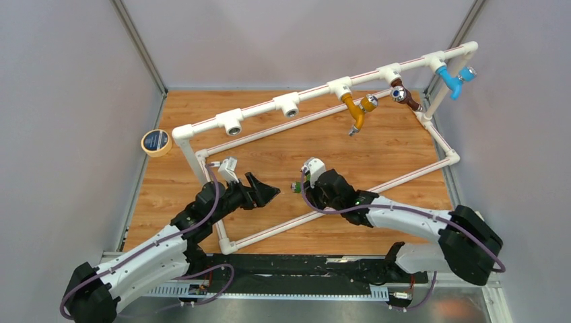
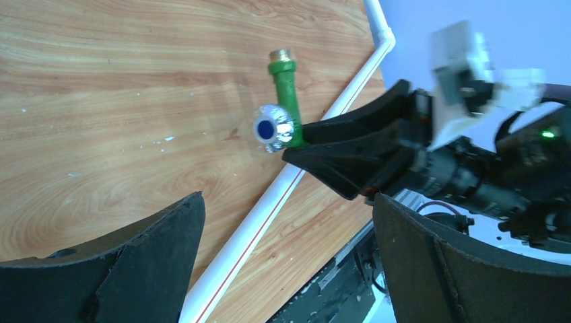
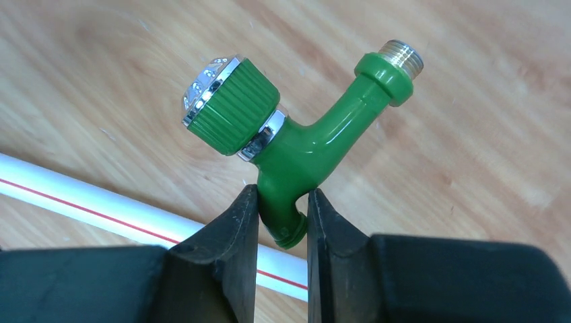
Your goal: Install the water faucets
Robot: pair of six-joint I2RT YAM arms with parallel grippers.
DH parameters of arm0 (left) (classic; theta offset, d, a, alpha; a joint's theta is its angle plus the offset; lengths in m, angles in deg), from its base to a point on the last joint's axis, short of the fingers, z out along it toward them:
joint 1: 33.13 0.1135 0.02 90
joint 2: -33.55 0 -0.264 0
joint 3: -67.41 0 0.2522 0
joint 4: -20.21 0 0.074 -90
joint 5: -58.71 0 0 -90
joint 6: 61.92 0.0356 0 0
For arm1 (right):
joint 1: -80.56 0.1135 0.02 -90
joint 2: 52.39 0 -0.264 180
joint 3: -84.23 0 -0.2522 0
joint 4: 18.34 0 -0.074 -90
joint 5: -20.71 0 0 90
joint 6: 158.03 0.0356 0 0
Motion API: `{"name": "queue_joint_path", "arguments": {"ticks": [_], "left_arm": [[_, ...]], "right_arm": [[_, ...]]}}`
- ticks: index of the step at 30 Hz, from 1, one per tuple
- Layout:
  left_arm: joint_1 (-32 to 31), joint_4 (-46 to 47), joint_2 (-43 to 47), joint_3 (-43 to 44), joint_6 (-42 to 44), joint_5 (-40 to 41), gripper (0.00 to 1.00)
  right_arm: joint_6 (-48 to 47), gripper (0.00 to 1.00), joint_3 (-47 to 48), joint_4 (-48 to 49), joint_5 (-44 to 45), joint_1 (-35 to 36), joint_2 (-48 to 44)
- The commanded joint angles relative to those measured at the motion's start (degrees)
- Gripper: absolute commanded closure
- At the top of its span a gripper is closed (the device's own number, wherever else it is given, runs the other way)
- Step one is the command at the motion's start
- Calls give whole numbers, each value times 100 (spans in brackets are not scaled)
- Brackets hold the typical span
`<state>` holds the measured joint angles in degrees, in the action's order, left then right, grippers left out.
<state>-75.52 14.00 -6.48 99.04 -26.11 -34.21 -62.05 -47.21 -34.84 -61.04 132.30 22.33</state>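
My right gripper (image 3: 283,196) is shut on the spout end of the green faucet (image 3: 296,151), holding it above the wooden floor with its brass thread pointing up-right in the right wrist view. From above, that green faucet (image 1: 295,187) is a small spot at the right gripper (image 1: 301,186), mid-board. The left wrist view shows the green faucet (image 2: 284,101) and its blue-dotted knob in the right arm's fingers. My left gripper (image 1: 271,194) is open and empty, just left of it. Orange (image 1: 357,110), brown (image 1: 404,94) and blue (image 1: 450,79) faucets hang from the raised pipe.
A white pipe frame (image 1: 269,111) surrounds the work area, with two open T fittings (image 1: 232,124) on the raised rail. A low pipe (image 2: 256,225) runs under my left gripper (image 2: 286,222). A tape roll (image 1: 156,142) lies at the left wall.
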Motion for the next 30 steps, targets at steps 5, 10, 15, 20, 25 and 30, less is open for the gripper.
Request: {"name": "queue_joint_path", "arguments": {"ticks": [5, 10, 15, 20, 25, 30], "left_arm": [[-32, 957, -356, 252, -416, -288, 0], [-32, 1362, -488, 287, -636, -455, 0], [-32, 1600, -620, 349, -785, -491, 0], [-32, 1705, -629, 358, -1040, -280, 1], [-32, 1530, -707, 533, -1102, -209, 14], [-24, 1416, -822, 630, -1120, -314, 22]], "right_arm": [[-544, 100, -308, 1583, -701, 90, -1327], [-738, 100, -325, 1865, -1097, 125, -1548], [-800, 100, -334, 1988, -1264, 204, -1574], [-853, 100, -317, 2015, -1177, 310, -1513], [-940, 100, -229, 1979, -940, 441, -1381], [-1037, 100, -27, 1822, -492, 556, -1162]]}}
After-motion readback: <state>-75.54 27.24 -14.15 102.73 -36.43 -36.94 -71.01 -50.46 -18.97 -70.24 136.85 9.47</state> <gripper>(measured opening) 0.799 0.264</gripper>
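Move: The green faucet, still in the right fingers just off the table, lies about 6 cm ahead of the left hand, 9 cm to its right and 8 cm below. The lower front pipe crosses under the left hand, about 2 cm back and 15 cm down. From the right hand, the open left fingers are roughly 11 cm to the left, 4 cm back and 10 cm higher; that same front pipe is about 3 cm behind it, straight back and 4 cm lower. Keeping its pinch on the green faucet's outlet end, the right hand lifts it about 10 cm and carries it some 5 cm left to the left gripper, tilting up and turning counter-clockwise before easing to a stop. The left hand rises about 5 cm and reaches right, rolling slightly, to bring its fingers around the knob, and starts closing; whether they touch it can't be seen. ##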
